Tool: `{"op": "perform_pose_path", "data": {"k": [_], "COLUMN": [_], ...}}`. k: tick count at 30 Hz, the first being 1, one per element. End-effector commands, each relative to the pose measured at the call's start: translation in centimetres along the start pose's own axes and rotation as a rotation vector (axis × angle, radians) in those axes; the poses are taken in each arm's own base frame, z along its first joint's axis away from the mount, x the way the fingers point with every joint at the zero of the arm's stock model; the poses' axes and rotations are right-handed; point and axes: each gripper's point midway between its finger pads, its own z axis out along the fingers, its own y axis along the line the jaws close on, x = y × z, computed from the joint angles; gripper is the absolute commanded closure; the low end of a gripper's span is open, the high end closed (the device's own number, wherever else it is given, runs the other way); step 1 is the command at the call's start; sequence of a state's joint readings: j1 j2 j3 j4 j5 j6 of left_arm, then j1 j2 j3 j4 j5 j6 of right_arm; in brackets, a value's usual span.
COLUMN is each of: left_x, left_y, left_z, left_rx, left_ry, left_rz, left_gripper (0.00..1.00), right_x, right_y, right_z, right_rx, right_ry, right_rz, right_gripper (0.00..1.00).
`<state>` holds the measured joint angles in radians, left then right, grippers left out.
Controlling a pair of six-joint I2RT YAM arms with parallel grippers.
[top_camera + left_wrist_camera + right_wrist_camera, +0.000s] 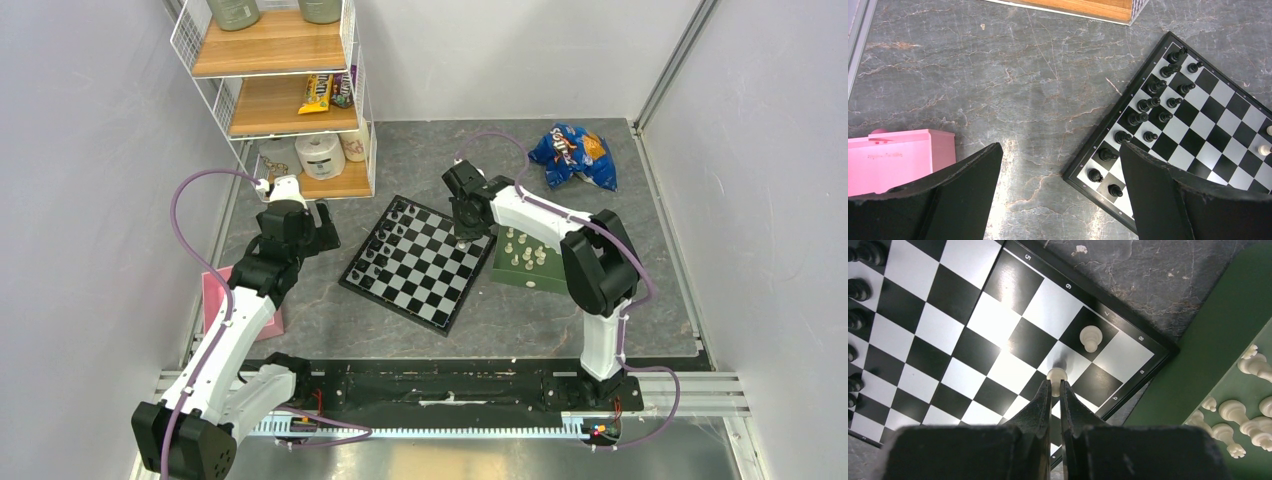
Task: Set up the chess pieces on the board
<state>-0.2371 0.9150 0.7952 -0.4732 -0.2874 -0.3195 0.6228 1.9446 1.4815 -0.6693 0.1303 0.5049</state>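
The chequered board (425, 262) lies mid-table, with black figures (1148, 105) in two rows along its left side. My right gripper (1055, 384) is shut on a cream-white pawn (1056, 375), held above the board's right corner squares. Another white pawn (1091, 336) stands on a black square by the board's edge. More white chess pieces (527, 254) lie on the green tray (520, 275) to the right of the board. My left gripper (1060, 152) hangs open over bare table left of the board, nothing between its fingers (973, 175).
A pink box (216, 300) sits by the left arm. A wire shelf rack (285, 90) with snacks and rolls stands at the back left. A blue crisp bag (572, 153) lies at the back right.
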Motion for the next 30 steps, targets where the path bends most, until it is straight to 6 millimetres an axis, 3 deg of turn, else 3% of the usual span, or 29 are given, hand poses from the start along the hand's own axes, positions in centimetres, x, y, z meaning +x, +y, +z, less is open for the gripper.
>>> {"op": "perform_pose_path", "data": {"k": [1, 15, 20, 26, 30], "left_x": [-0.8, -0.8, -0.8, -0.8, -0.8], "left_y": [0.3, 0.4, 0.3, 0.3, 0.3], "left_z": [-0.2, -0.3, -0.3, -0.3, -0.4], "left_rx": [-0.004, -0.011, -0.007, -0.005, -0.004], "left_ry": [-0.034, -0.039, -0.036, -0.039, -0.039], "left_rz": [0.020, 0.021, 0.021, 0.018, 0.019], "left_gripper": [0.05, 0.05, 0.05, 0.05, 0.05], "right_x": [-0.5, 0.0, -0.7, -2.7, -4.1], "right_y": [-0.5, -0.3, 0.2, 1.2, 1.0], "right_z": [0.5, 0.9, 0.0, -3.4, -5.6], "right_rx": [0.042, 0.028, 0.004, -0.060, -0.067], "right_ry": [-0.030, -0.008, -0.029, -0.105, -0.166], "right_rz": [0.005, -0.007, -0.002, 0.003, 0.007], "right_gripper": [0.95, 0.90, 0.70, 0.38, 0.27]}}
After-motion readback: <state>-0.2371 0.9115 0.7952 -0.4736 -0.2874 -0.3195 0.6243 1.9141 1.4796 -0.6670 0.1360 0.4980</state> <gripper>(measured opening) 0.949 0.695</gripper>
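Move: My right hand still holds a white pawn just over the board; the pale square it is meant for lies almost straight below, its surface about 3 cm under the hand point. The first white pawn stands roughly 2 cm farther out and 1 cm to the right, the green box's middle some 13 cm right and level, the black pieces about 16 cm left. From my left hand the square is about 27 cm right, 4 ahead and 14 lower. With my right hand I lower the held pawn about 1 cm, easing it slightly rightward, onto the pale square next to the first white pawn, and hold still there. Then I spread my fingers wide to let go of the pawn and rise straight up some 2 cm, clear of it. ##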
